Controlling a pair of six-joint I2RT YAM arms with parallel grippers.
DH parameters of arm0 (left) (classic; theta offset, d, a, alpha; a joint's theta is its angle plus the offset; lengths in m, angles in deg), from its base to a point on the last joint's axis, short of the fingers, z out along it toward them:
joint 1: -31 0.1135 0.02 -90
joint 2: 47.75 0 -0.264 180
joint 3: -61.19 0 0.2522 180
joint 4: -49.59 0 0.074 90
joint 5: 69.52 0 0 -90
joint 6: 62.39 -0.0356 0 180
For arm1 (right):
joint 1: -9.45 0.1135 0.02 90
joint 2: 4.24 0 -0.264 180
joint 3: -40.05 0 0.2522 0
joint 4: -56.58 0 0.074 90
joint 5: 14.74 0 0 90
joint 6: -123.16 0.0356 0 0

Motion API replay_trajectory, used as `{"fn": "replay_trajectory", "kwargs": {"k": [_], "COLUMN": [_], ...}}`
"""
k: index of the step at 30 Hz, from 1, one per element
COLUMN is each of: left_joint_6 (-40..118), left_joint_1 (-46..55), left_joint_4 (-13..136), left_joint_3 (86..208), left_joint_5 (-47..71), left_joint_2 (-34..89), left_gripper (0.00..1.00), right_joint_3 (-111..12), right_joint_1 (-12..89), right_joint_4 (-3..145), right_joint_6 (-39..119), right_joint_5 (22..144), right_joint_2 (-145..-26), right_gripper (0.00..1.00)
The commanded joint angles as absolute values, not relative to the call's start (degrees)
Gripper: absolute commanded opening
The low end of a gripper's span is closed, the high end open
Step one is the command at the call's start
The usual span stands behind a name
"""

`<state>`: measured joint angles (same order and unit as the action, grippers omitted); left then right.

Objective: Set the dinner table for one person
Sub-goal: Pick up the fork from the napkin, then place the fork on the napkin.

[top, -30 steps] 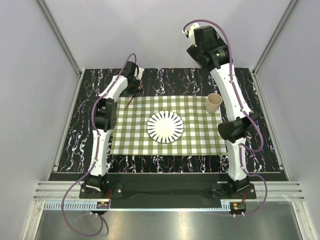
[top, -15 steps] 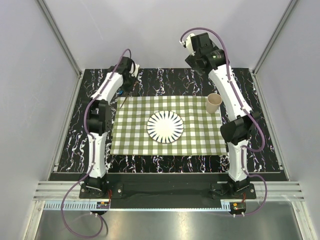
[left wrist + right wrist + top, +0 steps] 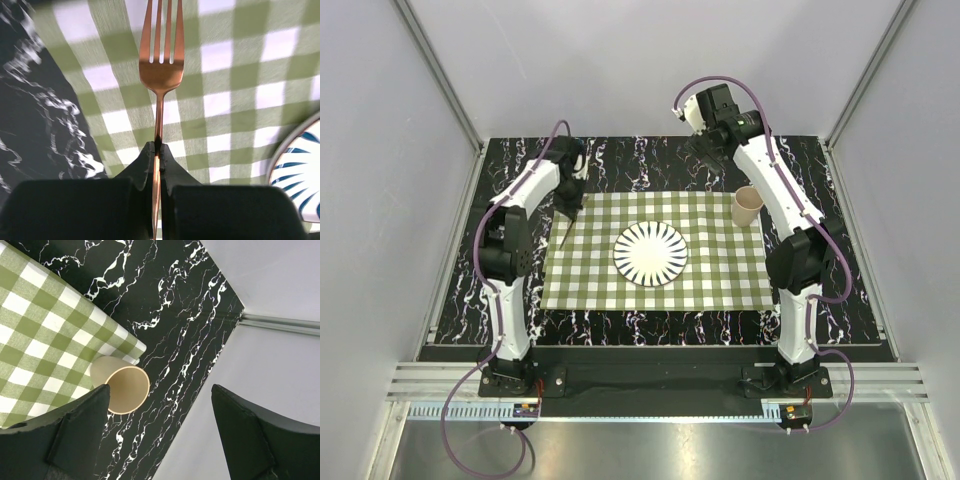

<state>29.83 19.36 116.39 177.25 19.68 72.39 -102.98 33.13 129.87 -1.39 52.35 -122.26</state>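
Observation:
My left gripper [image 3: 159,150] is shut on the handle of a copper fork [image 3: 160,75], whose tines point away over the left part of the green-and-white checked cloth [image 3: 225,100]. From above, that gripper [image 3: 570,198] hangs over the cloth's back left corner with the fork [image 3: 565,228] slanting down. A white plate with dark rays [image 3: 650,253] lies mid-cloth, and its rim [image 3: 300,165] shows at the right of the left wrist view. My right gripper [image 3: 160,390] is open and empty, high above a tan cup [image 3: 122,387]. The cup [image 3: 748,205] stands on the cloth's back right corner on the dinner table [image 3: 650,160].
The black veined tabletop [image 3: 175,315] shows around the cloth [image 3: 720,270] on all sides. Grey walls and metal rails [image 3: 280,325] close in the back and sides. The right arm [image 3: 708,150] reaches over the table's back edge.
The left arm has carried the fork nearer and higher, over the cloth's left edge. The right arm has dropped closer to the cup.

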Motion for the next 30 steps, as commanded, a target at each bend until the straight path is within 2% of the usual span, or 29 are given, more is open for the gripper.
{"fn": "replay_trajectory", "kwargs": {"k": [1, 20, 30], "left_joint_6": [33.23, 38.42, 40.00], "left_joint_1": [19.49, 14.66, 13.95], "left_joint_4": [113.63, 108.53, 105.89], "left_joint_3": [172.53, 162.76, 153.80], "left_joint_5": [20.39, 24.87, 25.22], "left_joint_2": [68.53, 62.99, 58.07], "left_gripper": [0.00, 0.00, 0.00], "right_joint_3": [-103.70, -105.37, -105.02], "right_joint_1": [33.27, 33.27, 33.62], "right_joint_4": [127.55, 127.29, 127.29], "right_joint_6": [-1.56, -2.09, -2.44], "right_joint_5": [54.35, 54.17, 54.08], "right_joint_2": [-118.24, -119.12, -117.97], "right_gripper": [0.89, 0.89, 0.89]}}
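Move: The left hand already holds the fork over the napkin's far left corner; the open cloth to the left of the plate lies about 9 cm back, 2 cm right and 5 cm below. The plate's middle is some 10 cm back and 20 cm to this hand's right, 4 cm lower. The blue knife lies roughly 16 cm ahead, 2 cm left and 5 cm below. From the idle right hand, the fork is about 32 cm left, 3 cm back and 18 cm lower. Still pinching the fork in shut fingers, the left hand carries it back and down over the napkin towards the cloth left of the plate, some 7 cm back in all. It dips about 4.5 cm early on, lifts about 2 cm while edging right, then draws back again, sinking slightly; the wrist hardly turns. Whether the fork touches the cloth can't be seen. ##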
